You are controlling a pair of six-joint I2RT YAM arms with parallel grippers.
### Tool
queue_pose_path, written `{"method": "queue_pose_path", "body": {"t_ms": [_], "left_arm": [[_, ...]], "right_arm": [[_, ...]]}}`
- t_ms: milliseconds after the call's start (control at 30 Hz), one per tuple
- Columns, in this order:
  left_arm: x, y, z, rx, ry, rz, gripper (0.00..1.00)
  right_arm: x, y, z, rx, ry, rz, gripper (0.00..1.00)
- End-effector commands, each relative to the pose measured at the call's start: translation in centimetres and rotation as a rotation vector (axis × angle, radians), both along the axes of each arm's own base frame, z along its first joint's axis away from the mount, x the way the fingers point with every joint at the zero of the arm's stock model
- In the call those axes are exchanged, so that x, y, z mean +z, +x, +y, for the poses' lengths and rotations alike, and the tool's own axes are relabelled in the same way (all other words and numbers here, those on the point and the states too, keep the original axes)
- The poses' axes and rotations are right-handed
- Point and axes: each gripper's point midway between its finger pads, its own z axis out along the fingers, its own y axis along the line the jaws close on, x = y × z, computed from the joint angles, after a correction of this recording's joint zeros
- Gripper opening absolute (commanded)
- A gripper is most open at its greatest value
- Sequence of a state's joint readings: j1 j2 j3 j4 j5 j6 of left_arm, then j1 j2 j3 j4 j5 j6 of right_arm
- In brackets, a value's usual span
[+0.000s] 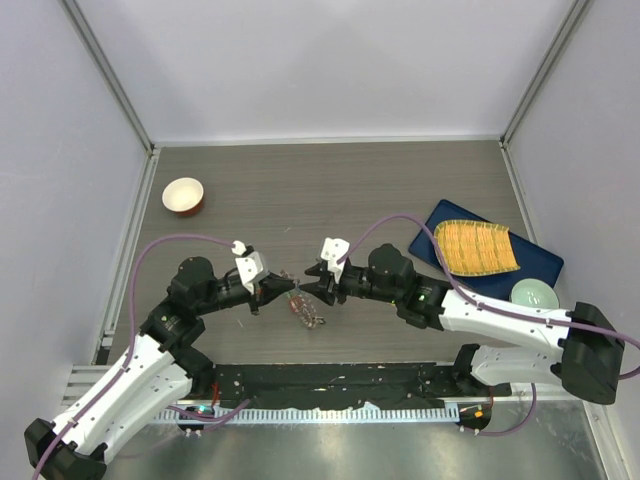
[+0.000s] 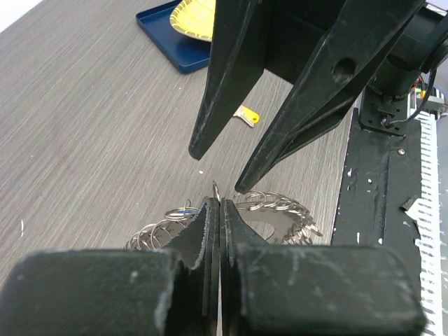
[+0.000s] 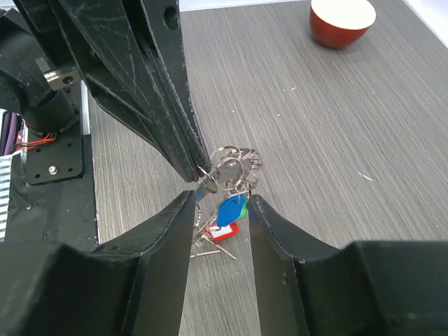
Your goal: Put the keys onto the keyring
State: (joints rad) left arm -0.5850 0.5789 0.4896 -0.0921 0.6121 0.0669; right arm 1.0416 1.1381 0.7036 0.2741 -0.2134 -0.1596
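The keyring (image 3: 225, 172), a flat grey disc hung with several small wire rings, is lifted off the table. My left gripper (image 2: 219, 203) is shut on its rim, and a sliver of metal sticks out past the fingertips. Keys with blue (image 3: 229, 208), green and red (image 3: 222, 232) tags dangle from it. My right gripper (image 3: 221, 198) is open, with the blue tag hanging between its fingers. In the top view the left gripper (image 1: 272, 290) and right gripper (image 1: 312, 287) meet over the keyring (image 1: 305, 308). A yellow-tagged key (image 2: 246, 116) lies loose on the table beyond.
A red-and-white bowl (image 1: 183, 195) stands at the far left. On the right is a blue tray (image 1: 540, 265) bearing a yellow woven mat (image 1: 475, 247), with a pale green bowl (image 1: 534, 295) next to it. The black base rail (image 1: 330, 385) runs along the near edge.
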Motion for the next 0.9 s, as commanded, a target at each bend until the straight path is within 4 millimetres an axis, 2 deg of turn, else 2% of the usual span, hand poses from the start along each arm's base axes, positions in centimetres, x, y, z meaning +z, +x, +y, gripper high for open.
{"method": "queue_pose_path", "body": {"t_ms": [0,233,400,533,667,833,867], "left_arm": [[3.6,0.1,-0.6,-0.025,-0.091,-0.095,0.00],[3.6,-0.3,-0.8,-0.045,-0.097,-0.086,0.00],[3.7,-0.4,-0.9,-0.052,-0.098,-0.080,0.00],[3.8,-0.4,-0.9,-0.052,-0.102,-0.077,0.00],[3.8,-0.1,-0.8,-0.018,-0.115,-0.039,0.00],[4.3,0.6,-0.8,0.059,-0.164,0.041,0.00],[4.3,0.7,-0.9,0.087,-0.183,0.076,0.00]], "right_arm": [[3.3,-0.1,1.4,0.044,0.074,-0.072,0.43],[3.5,0.0,1.9,0.054,0.082,-0.087,0.39],[3.5,0.1,2.0,0.059,0.079,-0.098,0.33],[3.5,0.1,2.1,0.059,0.078,-0.100,0.23],[3.8,0.3,2.0,0.040,0.079,-0.112,0.07],[3.4,0.9,1.8,-0.034,0.058,-0.147,0.01],[3.2,1.9,1.4,-0.096,0.042,-0.166,0.01]]}}
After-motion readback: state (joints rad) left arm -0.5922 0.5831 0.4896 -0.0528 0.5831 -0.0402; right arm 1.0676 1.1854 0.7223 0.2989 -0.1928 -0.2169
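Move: The bit of keyring wire jutting from the left fingertips is about 1 cm to the right of the left hand. From the right hand it lies about 1 cm left and 1 cm lower. The keyring's coil hangs with its middle some 7 cm below the right hand, 1 cm to its left and 2 cm back. The blue key is some 3 cm below that hand and 1 cm left, and the red key about 6 cm below, 2 cm left and 2 cm back. Closing the last centimetre or so, the right hand eases left towards the left fingertips with its half-open fingers straddling the jutting keyring wire, then slows almost to a stop and shuts them, pinching the wire right beside the left fingers. The left hand keeps its shut grip on the keyring and stays nearly in place. ##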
